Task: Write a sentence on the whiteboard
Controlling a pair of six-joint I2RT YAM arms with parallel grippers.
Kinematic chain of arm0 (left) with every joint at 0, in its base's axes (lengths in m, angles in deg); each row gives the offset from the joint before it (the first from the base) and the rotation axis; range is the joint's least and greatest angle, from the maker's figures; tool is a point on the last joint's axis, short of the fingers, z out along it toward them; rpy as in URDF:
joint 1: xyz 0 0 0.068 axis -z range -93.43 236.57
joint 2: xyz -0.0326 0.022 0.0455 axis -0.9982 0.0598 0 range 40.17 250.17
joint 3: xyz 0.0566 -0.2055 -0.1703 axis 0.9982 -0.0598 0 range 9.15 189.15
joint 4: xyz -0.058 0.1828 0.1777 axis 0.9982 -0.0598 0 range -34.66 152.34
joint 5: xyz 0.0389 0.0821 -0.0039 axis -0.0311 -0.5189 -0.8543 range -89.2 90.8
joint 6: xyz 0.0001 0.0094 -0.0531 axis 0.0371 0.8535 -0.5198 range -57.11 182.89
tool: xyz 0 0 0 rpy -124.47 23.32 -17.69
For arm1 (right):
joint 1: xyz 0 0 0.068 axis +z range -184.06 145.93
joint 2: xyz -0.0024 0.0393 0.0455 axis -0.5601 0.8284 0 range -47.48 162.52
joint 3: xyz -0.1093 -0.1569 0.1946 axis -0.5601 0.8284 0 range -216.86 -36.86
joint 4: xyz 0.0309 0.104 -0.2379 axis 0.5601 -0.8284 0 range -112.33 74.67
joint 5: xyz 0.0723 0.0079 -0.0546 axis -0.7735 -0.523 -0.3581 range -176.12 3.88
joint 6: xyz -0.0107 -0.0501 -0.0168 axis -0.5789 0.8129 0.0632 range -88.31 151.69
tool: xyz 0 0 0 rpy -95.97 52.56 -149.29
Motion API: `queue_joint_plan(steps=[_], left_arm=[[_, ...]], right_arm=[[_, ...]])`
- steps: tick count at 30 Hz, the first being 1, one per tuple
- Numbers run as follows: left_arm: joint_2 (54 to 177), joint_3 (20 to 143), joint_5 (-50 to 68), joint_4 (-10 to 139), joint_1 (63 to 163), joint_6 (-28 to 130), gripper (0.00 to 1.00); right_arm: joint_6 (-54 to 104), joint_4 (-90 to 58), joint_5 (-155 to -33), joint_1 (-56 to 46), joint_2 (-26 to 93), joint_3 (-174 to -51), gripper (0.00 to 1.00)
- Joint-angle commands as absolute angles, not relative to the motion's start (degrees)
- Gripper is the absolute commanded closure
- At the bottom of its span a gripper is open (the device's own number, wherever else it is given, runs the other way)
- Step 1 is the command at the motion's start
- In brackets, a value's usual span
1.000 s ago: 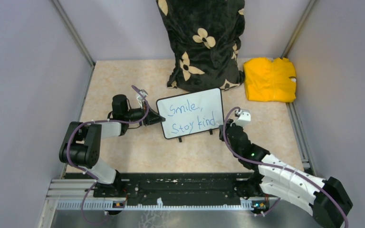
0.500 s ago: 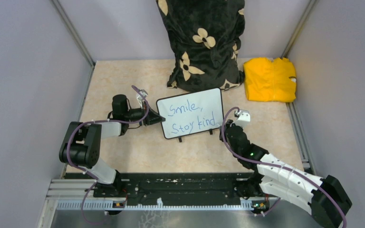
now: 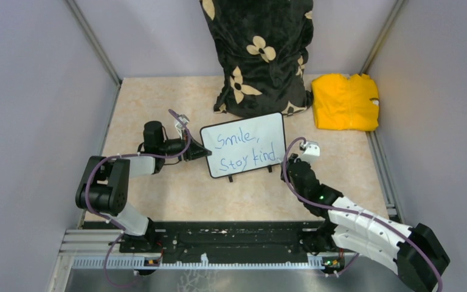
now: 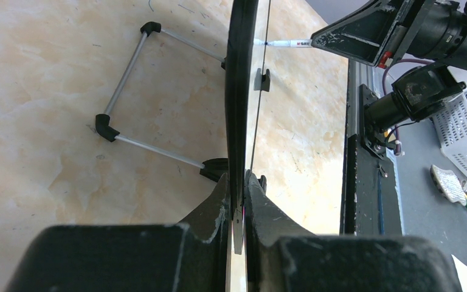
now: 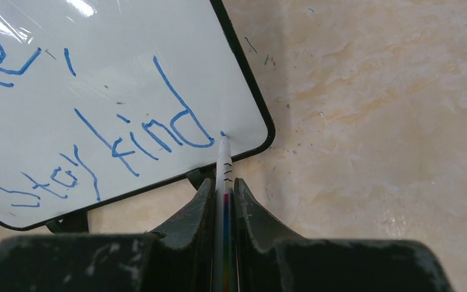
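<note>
The whiteboard [image 3: 243, 146] stands tilted on its wire stand [image 4: 121, 79] at mid-table. On it is the blue sentence [image 3: 241, 149] "Smile, stay kind" in two lines. My left gripper [image 3: 204, 152] is shut on the board's left edge; the left wrist view shows the board [image 4: 243, 91] edge-on, pinched between the jaws of that gripper [image 4: 238, 182]. My right gripper [image 5: 224, 185] is shut on a white marker [image 5: 224, 164]. Its tip touches the whiteboard [image 5: 127, 73] at the lower right corner, just after the "d" of the sentence [image 5: 146, 137], beside a small blue dot.
A black pillow with cream flowers [image 3: 261, 55] stands upright right behind the board. A folded yellow cloth [image 3: 345, 101] lies at the back right. Grey walls close in both sides, and a black rail [image 3: 231, 240] runs along the near edge.
</note>
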State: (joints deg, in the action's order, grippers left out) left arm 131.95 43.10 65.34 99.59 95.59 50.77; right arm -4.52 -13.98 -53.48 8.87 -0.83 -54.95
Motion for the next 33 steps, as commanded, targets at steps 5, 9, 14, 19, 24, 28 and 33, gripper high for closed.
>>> queue_joint_plan(steps=[5,9,14,19,24,28,33], left_arm=[[132.52,43.16,61.27,96.44,96.15,54.10,1.00],[132.49,43.16,61.30,96.44,96.15,54.10,1.00],[132.51,43.16,61.19,96.44,96.15,54.08,1.00],[132.48,43.16,61.18,96.45,96.15,54.10,1.00],[132.11,43.09,60.72,96.44,96.15,54.18,1.00],[132.08,43.37,60.47,95.95,96.15,54.02,0.94],[132.42,44.07,60.23,94.79,96.15,53.40,0.80]], right_arm=[[-5.31,-12.97,-54.28,7.86,-0.37,-54.08,1.00],[-5.44,-13.32,-54.29,7.93,-0.60,-54.15,1.00],[-5.54,-15.05,-54.83,7.87,-3.57,-55.85,1.00],[-4.32,-18.76,-55.97,7.95,-8.56,-59.22,1.00],[-2.49,-23.01,-57.94,7.91,-11.46,-62.74,1.00],[-0.21,-24.27,-61.26,7.90,-12.29,-65.66,1.00],[3.88,-22.06,-68.42,7.86,-11.49,-67.78,1.00]])
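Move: The right hand holds the pen with its tip already on the whiteboard, at the full-stop spot some 6 cm ahead, 1 cm left and 2 cm below. From this hand, the word "kind" is 6 cm ahead and 6 cm left, and the board's lower right corner is about 5 cm ahead and 2 cm right. The left hand, gripping the board's left edge, has the full-stop spot roughly 25 cm to its right, 3 cm back and 3 cm below. The pen tip, still touching the board just right of "kind", finishes the full stop with a slow sink of about half a centimetre, then comes free as the right hand lifts, gathering speed, to about 8 cm up. It draws back about 1 cm, drifts left late, and turns roughly 10 degrees left while tipping up. The fingers keep the pen; the left hand stays at the board's edge. ##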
